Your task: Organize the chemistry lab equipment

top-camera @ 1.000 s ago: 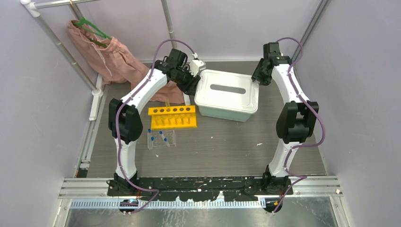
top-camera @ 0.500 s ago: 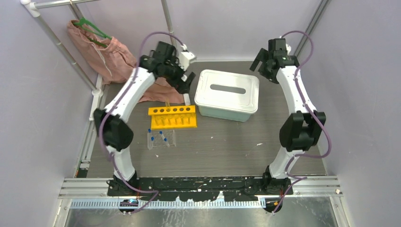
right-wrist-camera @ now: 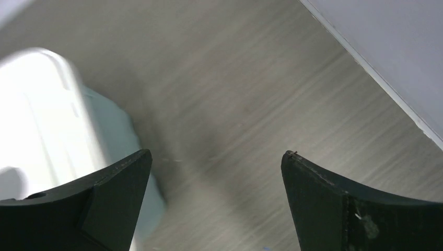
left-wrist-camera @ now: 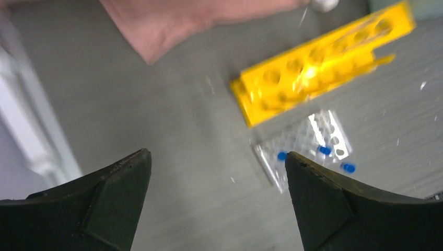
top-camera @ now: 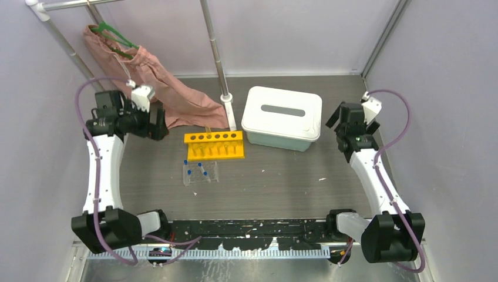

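A yellow tube rack (top-camera: 214, 145) lies on the table, left of centre. Just in front of it sits a clear well tray (top-camera: 200, 173) holding small blue-capped tubes (top-camera: 199, 167). My left gripper (top-camera: 155, 120) hangs open and empty above the table, left of the rack. In the left wrist view, blurred, the rack (left-wrist-camera: 318, 65) and the tray (left-wrist-camera: 313, 144) lie beyond that gripper (left-wrist-camera: 217, 157), towards the right. My right gripper (top-camera: 346, 126) is open and empty, right of the white lidded box (top-camera: 283, 117). Only bare table shows between its fingers (right-wrist-camera: 217, 154), with the box (right-wrist-camera: 36, 120) at the left.
A pink cloth garment (top-camera: 158, 82) on a green hanger (top-camera: 114, 36) hangs from the back-left rail and drapes onto the table. An upright metal pole (top-camera: 218, 59) stands on a white foot (top-camera: 227, 111) between the cloth and the box. Walls close in both sides.
Both arms have swung away from the white box, the left to the far left and the right to the right and nearer. Both grippers have opened wide.
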Robot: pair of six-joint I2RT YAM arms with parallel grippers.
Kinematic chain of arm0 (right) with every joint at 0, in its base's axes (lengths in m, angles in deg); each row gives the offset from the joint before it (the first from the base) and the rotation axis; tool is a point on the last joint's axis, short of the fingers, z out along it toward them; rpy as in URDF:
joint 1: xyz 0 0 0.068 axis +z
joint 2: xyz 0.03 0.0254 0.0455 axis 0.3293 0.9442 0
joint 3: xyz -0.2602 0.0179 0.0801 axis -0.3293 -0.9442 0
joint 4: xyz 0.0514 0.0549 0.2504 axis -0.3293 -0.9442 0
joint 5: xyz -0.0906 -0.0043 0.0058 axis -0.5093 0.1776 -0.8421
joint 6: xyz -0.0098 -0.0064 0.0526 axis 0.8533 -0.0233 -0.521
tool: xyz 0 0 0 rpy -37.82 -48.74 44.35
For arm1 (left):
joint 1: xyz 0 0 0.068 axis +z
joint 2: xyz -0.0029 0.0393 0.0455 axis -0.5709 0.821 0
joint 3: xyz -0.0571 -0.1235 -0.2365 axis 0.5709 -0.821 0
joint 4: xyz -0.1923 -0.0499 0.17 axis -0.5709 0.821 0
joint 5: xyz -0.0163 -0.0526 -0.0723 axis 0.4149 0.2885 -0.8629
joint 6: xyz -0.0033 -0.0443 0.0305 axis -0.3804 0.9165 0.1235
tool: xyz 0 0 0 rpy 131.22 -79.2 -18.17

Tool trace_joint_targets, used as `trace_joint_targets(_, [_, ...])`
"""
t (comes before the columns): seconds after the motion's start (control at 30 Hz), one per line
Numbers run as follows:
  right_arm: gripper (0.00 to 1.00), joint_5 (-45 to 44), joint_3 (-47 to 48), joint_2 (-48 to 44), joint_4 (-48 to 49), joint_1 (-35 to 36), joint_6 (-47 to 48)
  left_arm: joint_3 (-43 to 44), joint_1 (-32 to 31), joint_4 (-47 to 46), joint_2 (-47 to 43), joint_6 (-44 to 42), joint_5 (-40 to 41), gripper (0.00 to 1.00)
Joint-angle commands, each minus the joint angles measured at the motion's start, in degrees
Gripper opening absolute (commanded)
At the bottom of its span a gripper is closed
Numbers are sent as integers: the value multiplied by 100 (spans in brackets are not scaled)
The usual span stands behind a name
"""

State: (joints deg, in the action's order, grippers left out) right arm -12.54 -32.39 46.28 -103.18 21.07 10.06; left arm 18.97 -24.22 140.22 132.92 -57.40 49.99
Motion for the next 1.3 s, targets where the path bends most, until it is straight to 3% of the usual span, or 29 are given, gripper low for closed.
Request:
trace_joint_targets(0.0, [100, -832, -1100, -382, 1566, 8, 640, -1509, 556, -792, -443, -165, -550, 100])
trace_joint_targets(0.13, [100, -1284, -1760, -384, 2027, 9, 852, -2935, 590, -2297, -939, 232, -225, 100])
trace_joint_targets(0.3, [100, -1609, -2292, -143, 2455, -1, 197, -3960, 589, -3896, -981, 734, -64, 100])
trace_joint_targets(0.47, [100, -1780, -3401, -316, 4233, -1, -47, -4550, 586, -5237, -551, 1341, -292, 100])
trace_joint_targets(0.6, [100, -1754, -4215, -311, 6069, -1, 478, -4917, 582, -6325, -122, 1865, -587, 100])
trace_joint_targets(0.83, [100, -1661, -4164, 551, 7050, 0, 784, -5255, 577, -8289, 993, 2690, -555, 100])
trace_joint_targets(1.1, [100, -1002, -4092, 1654, 8358, 0, 1284, -5148, 565, -9238, 1649, 3327, -159, 100])
trace_joint_targets(1.27, [100, -312, -4021, 1964, 8596, 13, 1596, -5322, 442, -9781, 1711, 3212, 394, 100])
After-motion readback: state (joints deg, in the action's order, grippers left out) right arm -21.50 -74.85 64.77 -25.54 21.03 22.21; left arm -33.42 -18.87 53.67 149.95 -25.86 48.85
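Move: The closed box lies some 10 cm ahead of the open right hand and 22 cm to its left, its middle about 12 cm lower. The open left hand hangs well above the table's left side: the yellow rack is roughly 4 cm ahead, 18 cm to its right and 24 cm below, with the clear tray about 6 cm back and 14 cm right. From the left hand the box is about 12 cm ahead and 42 cm right. Down go both empty hands, fingers staying wide open: the left about 21 cm, first drawing back some 5 cm, then swinging forward about 11 cm to the open table beside the yellow rack's left end, rolling and turning counter-clockwise. The right sinks about 15 cm, easing back and right, then forward again beside the closed box while its fingers tip up slightly. ##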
